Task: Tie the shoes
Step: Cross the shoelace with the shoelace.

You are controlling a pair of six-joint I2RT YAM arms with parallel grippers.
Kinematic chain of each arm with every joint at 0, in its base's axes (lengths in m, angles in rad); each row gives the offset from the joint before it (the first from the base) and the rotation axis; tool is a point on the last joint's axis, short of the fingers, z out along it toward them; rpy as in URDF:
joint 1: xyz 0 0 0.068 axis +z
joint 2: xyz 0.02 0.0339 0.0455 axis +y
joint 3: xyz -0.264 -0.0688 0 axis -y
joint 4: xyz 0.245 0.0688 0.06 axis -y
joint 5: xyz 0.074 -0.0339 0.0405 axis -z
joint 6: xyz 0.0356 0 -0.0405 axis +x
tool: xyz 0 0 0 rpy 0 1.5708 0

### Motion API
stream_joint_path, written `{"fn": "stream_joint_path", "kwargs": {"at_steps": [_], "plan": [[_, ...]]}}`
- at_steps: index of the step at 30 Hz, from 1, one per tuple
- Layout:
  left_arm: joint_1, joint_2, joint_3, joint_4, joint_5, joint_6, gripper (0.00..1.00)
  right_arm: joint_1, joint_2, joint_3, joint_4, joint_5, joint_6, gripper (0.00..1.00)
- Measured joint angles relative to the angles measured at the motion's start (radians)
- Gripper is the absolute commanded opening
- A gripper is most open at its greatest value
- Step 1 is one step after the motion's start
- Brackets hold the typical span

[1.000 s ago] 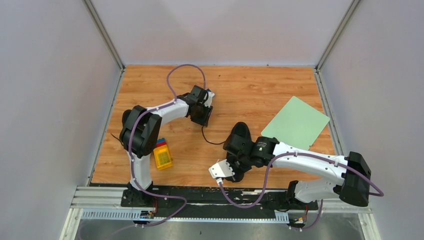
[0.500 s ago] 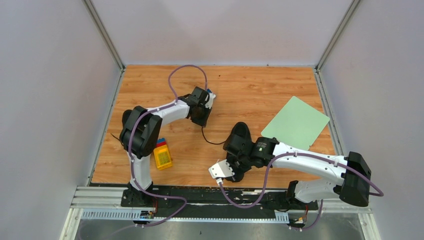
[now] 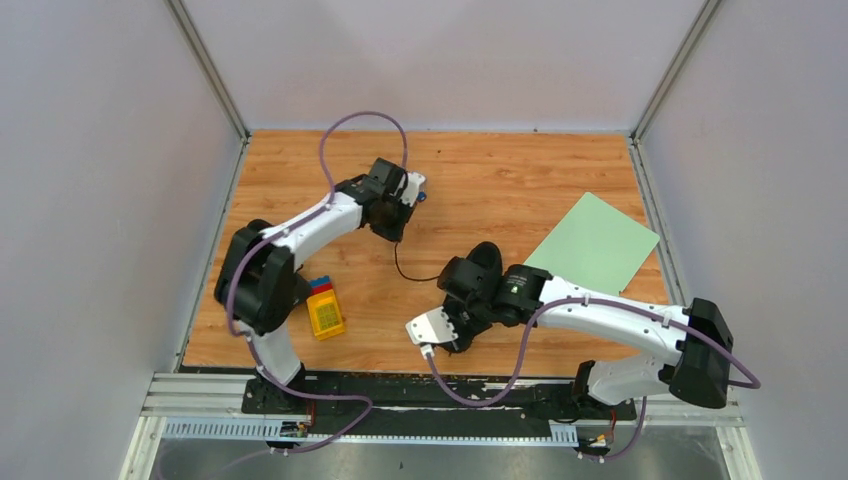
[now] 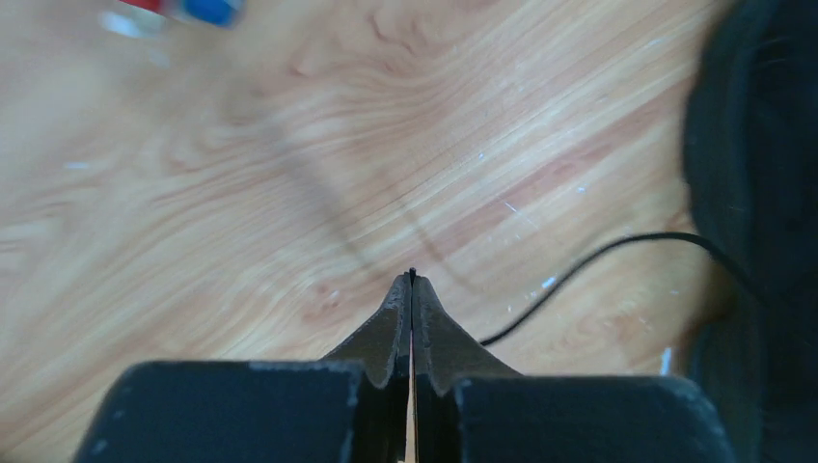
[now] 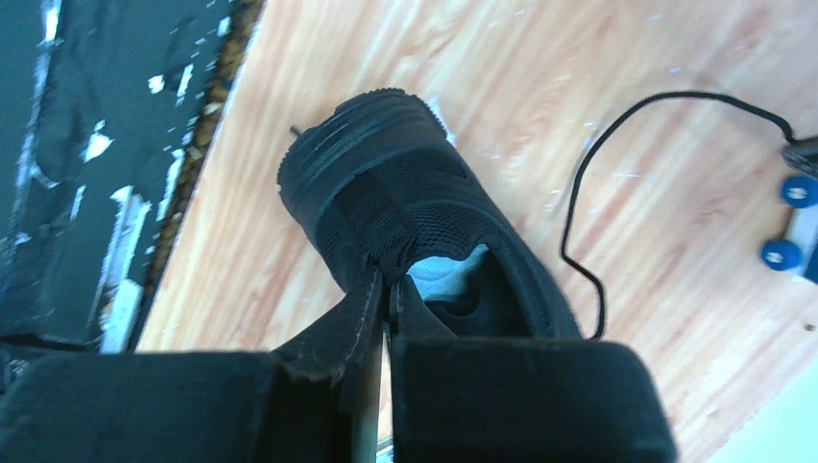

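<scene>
One black shoe point(image 3: 486, 258) lies at the left, mostly hidden under my left arm; another lies right of centre, partly under my right arm. My right gripper point(image 3: 462, 303) is shut on the fabric edge of its opening, seen up close in the right wrist view point(image 5: 386, 289), where the shoe point(image 5: 405, 203) shows its pale insole. A thin black lace point(image 3: 410, 274) runs from the shoe across the wood to my left gripper point(image 3: 394, 238). In the left wrist view the left gripper point(image 4: 412, 285) is shut, with the lace's end poking out at its tip and the lace point(image 4: 579, 265) trailing right toward the shoe point(image 4: 762, 145).
A green board point(image 3: 592, 245) lies at the right. A yellow toy point(image 3: 324, 312) sits near the left arm's base. A small white toy with blue wheels point(image 3: 416, 186) lies just beyond the left gripper. Grey walls enclose the table.
The left gripper has shut on the lace and risen. The right arm and shoe have shifted slightly left.
</scene>
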Motion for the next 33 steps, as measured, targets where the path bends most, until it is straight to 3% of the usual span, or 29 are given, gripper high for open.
{"fn": "stream_joint_path", "kwargs": {"at_steps": [9,18,22,28,33], "plan": [[0.052,-0.423,-0.056,0.007,-0.015,0.035,0.0,0.019,0.137,0.106,0.055,0.007,0.0,0.0],[0.102,-0.407,-0.167,-0.038,0.0,0.054,0.0,0.044,0.284,0.237,0.087,0.062,0.071,0.01],[0.11,-0.406,-0.167,-0.019,0.04,0.053,0.0,0.043,0.336,0.269,0.128,0.099,0.151,0.3],[0.11,-0.393,-0.192,0.019,0.138,0.039,0.0,0.013,0.27,0.21,0.165,0.102,0.274,0.42],[0.11,-0.385,-0.232,0.024,0.199,0.036,0.0,-0.271,0.09,0.123,0.15,-0.02,0.488,0.53]]}}
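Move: The left gripper already pinches the end of the shoelace; from it the shoe's middle lies about 16 cm to the right and 13 cm back. The toy truck stands some 12 cm ahead and 1 cm right, the yellow crate about 14 cm left and 16 cm back. The right gripper still grips the shoe's heel collar, with the shoe's middle about 8 cm ahead, 3 cm right and 6 cm below; the yellow crate is roughly 27 cm left and 5 cm ahead of that gripper. Keep the left fingers shut on the shoelace and raise them about 14 cm, then sink to roughly half that height, drifting left and back. Meanwhile swing the shoe's heel about 9 cm left and 4 cm forward with the right gripper, open to let go of the collar, then sweep right and forward over the shoe, rising slightly and turning clockwise some 40 degrees. ##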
